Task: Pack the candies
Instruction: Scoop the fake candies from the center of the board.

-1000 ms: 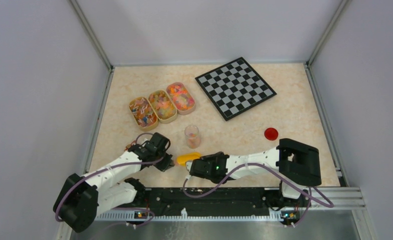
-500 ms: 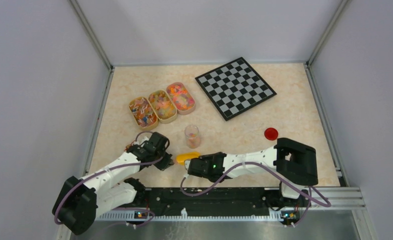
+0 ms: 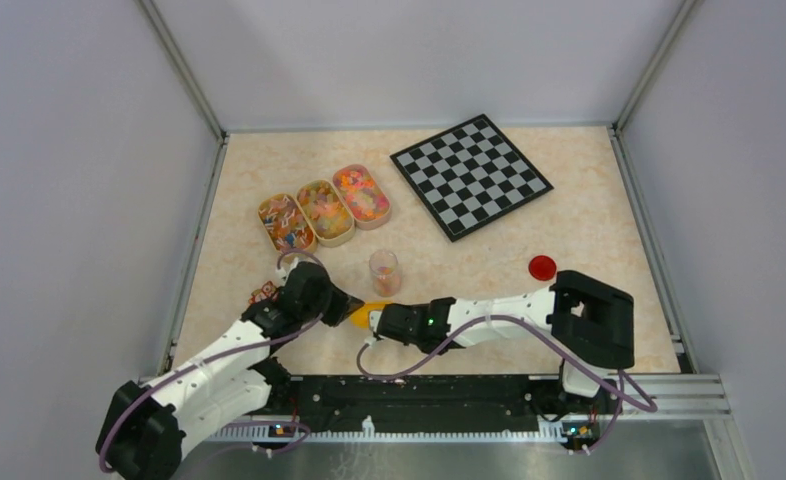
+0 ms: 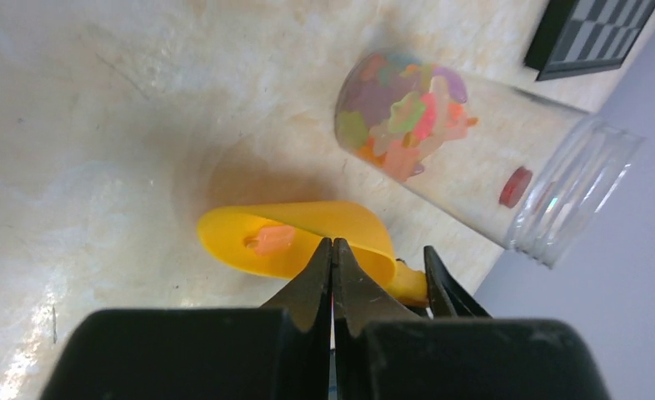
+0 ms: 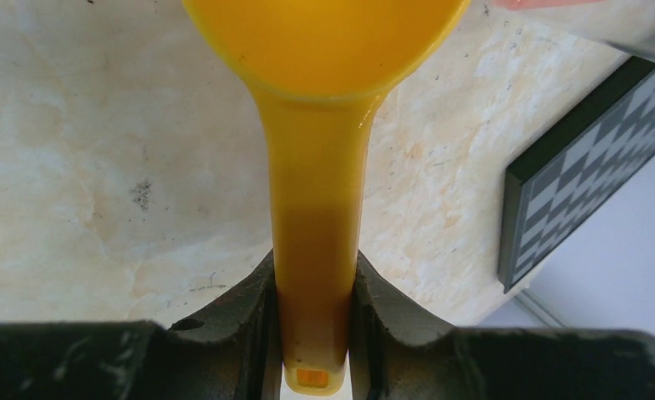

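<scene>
The candies fill three oval tubs [image 3: 325, 211] at the back left, and more sit in the bottom of the clear jar [image 3: 384, 272], which also shows in the left wrist view [image 4: 407, 112]. My right gripper [image 3: 379, 322] is shut on the handle of the yellow-orange scoop [image 5: 316, 242]. The scoop bowl [image 4: 295, 237] lies low over the table just in front of the jar, with one pink candy [image 4: 270, 239] in it. My left gripper [image 4: 332, 246] is shut, its tips right at the near rim of the scoop bowl; in the top view it [image 3: 341, 305] is just left of the scoop.
The jar's red lid [image 3: 542, 266] lies on the table to the right, by the right arm's elbow. A chessboard [image 3: 469, 175] lies at the back right. Walls close in the table on the left, back and right.
My left gripper has moved forward and right, up to the scoop bowl. My right gripper has stayed nearly still with the scoop.
</scene>
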Robot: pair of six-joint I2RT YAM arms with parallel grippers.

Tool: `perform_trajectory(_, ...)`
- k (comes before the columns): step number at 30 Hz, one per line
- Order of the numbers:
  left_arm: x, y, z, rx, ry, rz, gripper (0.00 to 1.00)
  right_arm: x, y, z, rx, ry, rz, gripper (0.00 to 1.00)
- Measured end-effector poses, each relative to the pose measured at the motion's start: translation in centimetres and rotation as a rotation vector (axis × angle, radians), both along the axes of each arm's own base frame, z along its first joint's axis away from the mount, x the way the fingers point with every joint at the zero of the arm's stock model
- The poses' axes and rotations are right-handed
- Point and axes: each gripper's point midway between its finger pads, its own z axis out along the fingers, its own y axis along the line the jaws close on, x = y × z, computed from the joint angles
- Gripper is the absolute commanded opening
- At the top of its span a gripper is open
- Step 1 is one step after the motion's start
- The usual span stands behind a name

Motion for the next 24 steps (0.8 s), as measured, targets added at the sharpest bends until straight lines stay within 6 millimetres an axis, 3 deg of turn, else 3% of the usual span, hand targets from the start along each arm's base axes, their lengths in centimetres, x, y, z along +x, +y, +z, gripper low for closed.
perform_trajectory(6, 0.6, 2.2, 0.5, 0.102, -0.059, 0.040, 0.00, -0.1, -0.1, -0.8, 0.054, 0.101, -0.041, 0.00)
perform_trajectory(7, 0.7, 2.6, 0.7, 0.128, -0.066, 0.043, 0.04, -0.2, -0.1, -0.8, 0.064, 0.119, -0.043, 0.00)
perform_trajectory(11, 2.4, 4.1, 4.8, 0.252, -0.168, 0.043, 0.37, -1.5, -0.5, 0.3, 0.104, 0.203, -0.040, 0.00)
perform_trajectory(16, 5.1, 5.1, 14.2, 0.339, -0.417, 0.037, 0.94, -2.9, -0.5, 4.3, 0.218, 0.276, -0.034, 0.00)
perform_trajectory(19, 5.1, 5.6, 17.3, 0.364, -0.516, 0.015, 0.99, -2.6, -0.2, 7.9, 0.292, 0.267, -0.040, 0.00)
perform_trajectory(24, 4.8, 6.1, 18.9, 0.430, -0.564, -0.038, 0.99, -0.3, -0.9, 12.4, 0.343, 0.237, -0.094, 0.00)
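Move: The jar stands about 7 cm ahead of the closed left hand and 6 cm to its right, its middle about level. From the right hand, already gripping the scoop's handle, the jar is some 9 cm ahead and 2 cm left, its middle 3 cm higher. The scoop bowl lies about 6 cm left and 2 cm ahead of the right hand, 2 cm lower. The pink candy box is roughly 27 cm ahead of the left hand and 1 cm left, 4 cm lower. Left hand rises about 19 cm, drifting left and opening wide, while the right lifts the held scoop some 12 cm. ##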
